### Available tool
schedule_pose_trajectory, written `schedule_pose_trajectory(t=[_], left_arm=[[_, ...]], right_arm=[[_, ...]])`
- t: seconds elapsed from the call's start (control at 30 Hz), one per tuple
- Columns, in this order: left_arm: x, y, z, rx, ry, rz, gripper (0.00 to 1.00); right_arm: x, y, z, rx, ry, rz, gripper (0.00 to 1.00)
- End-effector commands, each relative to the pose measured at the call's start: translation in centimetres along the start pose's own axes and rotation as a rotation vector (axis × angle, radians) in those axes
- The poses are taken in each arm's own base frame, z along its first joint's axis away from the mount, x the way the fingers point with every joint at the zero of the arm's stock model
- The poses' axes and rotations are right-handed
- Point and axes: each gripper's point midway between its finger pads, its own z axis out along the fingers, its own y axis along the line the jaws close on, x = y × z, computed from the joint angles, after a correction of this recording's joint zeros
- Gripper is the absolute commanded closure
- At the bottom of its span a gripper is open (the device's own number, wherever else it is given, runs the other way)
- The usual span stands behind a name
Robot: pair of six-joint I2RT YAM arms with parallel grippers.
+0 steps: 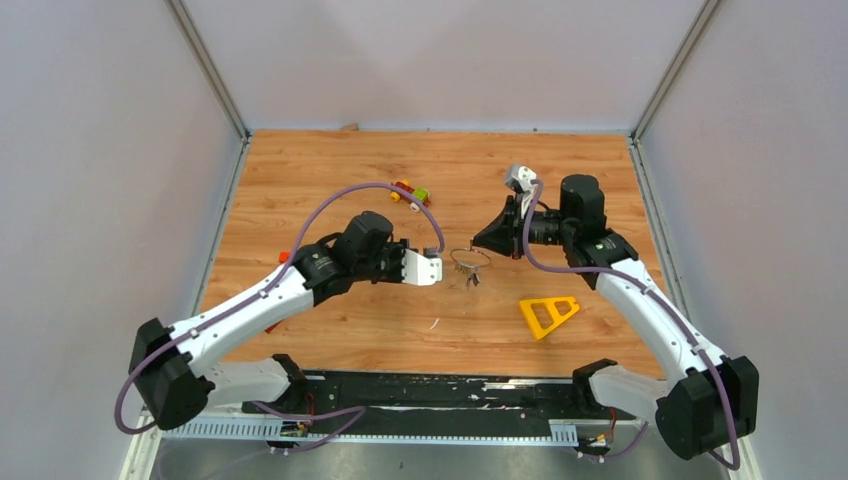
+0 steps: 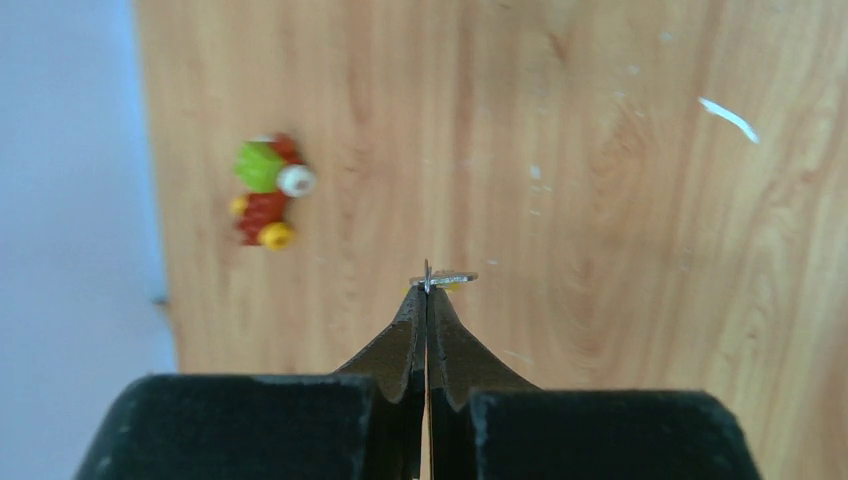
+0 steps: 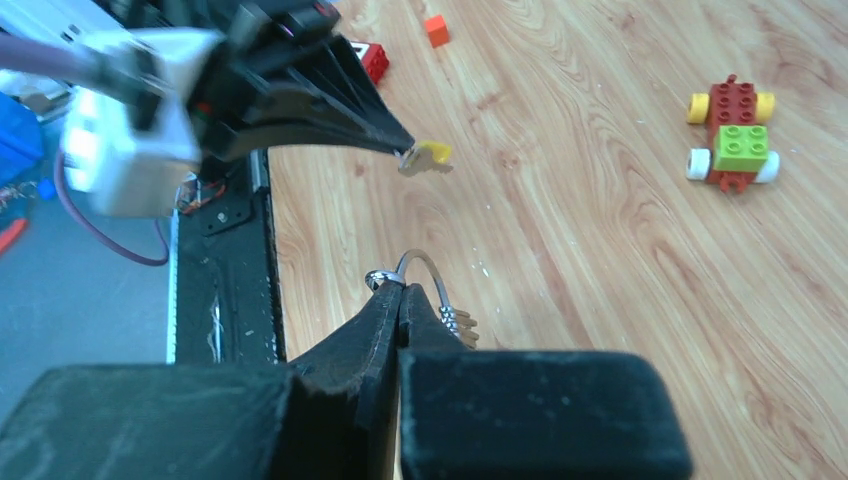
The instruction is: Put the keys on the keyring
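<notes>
My right gripper [image 3: 401,288] is shut on the keyring [image 3: 428,267], a thin silver wire ring held well above the wooden table. Several keys [image 3: 463,326] hang on the ring beside the right fingers. In the top view the keyring [image 1: 470,257] sits between both grippers, with the keys [image 1: 472,279] dangling under it. My left gripper [image 2: 427,285] is shut on a key [image 2: 447,278] seen edge-on, with a pale yellow tag showing behind it. The right wrist view shows that yellow-tagged key [image 3: 427,157] at the left fingertips, a short way beyond the ring and apart from it.
A red, green and yellow toy car [image 1: 410,191] stands farther back on the table. A yellow plastic triangle [image 1: 548,312] lies near the right arm. A small orange cube [image 3: 435,30] and a red block [image 3: 372,58] lie on either side of the left arm.
</notes>
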Motion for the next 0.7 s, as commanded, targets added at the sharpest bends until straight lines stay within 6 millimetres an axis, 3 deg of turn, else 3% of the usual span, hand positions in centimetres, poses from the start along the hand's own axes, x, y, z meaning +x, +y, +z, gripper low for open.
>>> schedule_pose_trajectory(t=[0.0, 0.17, 0.4, 0.67], left_arm=[[2.9, -5.5, 2.6, 0.211, 0.055, -0.108, 1.00], [4.5, -7.5, 4.5, 0.252, 0.077, -0.134, 1.00], [2.6, -6.8, 4.1, 0.221, -0.048, -0.060, 1.00], [4.3, -7.9, 5.9, 0.328, 0.069, -0.067, 1.00]], right_arm=[[-0.9, 0.5, -1.6, 0.032, 0.005, -0.135, 1.00], [-0.1, 0.2, -1.9, 0.071, 0.017, -0.124, 1.00], [0.7, -0.7, -1.5, 0.093, 0.019, -0.070, 1.00], [1.2, -1.6, -1.5, 0.136, 0.030, -0.066, 1.00]])
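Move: The keyring hangs from the right fingers, its middle about 2 cm back of them and 2 cm below, neither left nor right. From the left hand, already pinching a loose key, it lies roughly 12 cm right, 2 cm back and 3 cm higher. On the table, some 18 cm below the left hand, the toy cart is about 20 cm ahead and 1 cm left, the white strip 11 cm back and 5 cm right. Still pinching its key, left sinks some 10 cm away from keyring, tipping steeper; right edges right and down. ##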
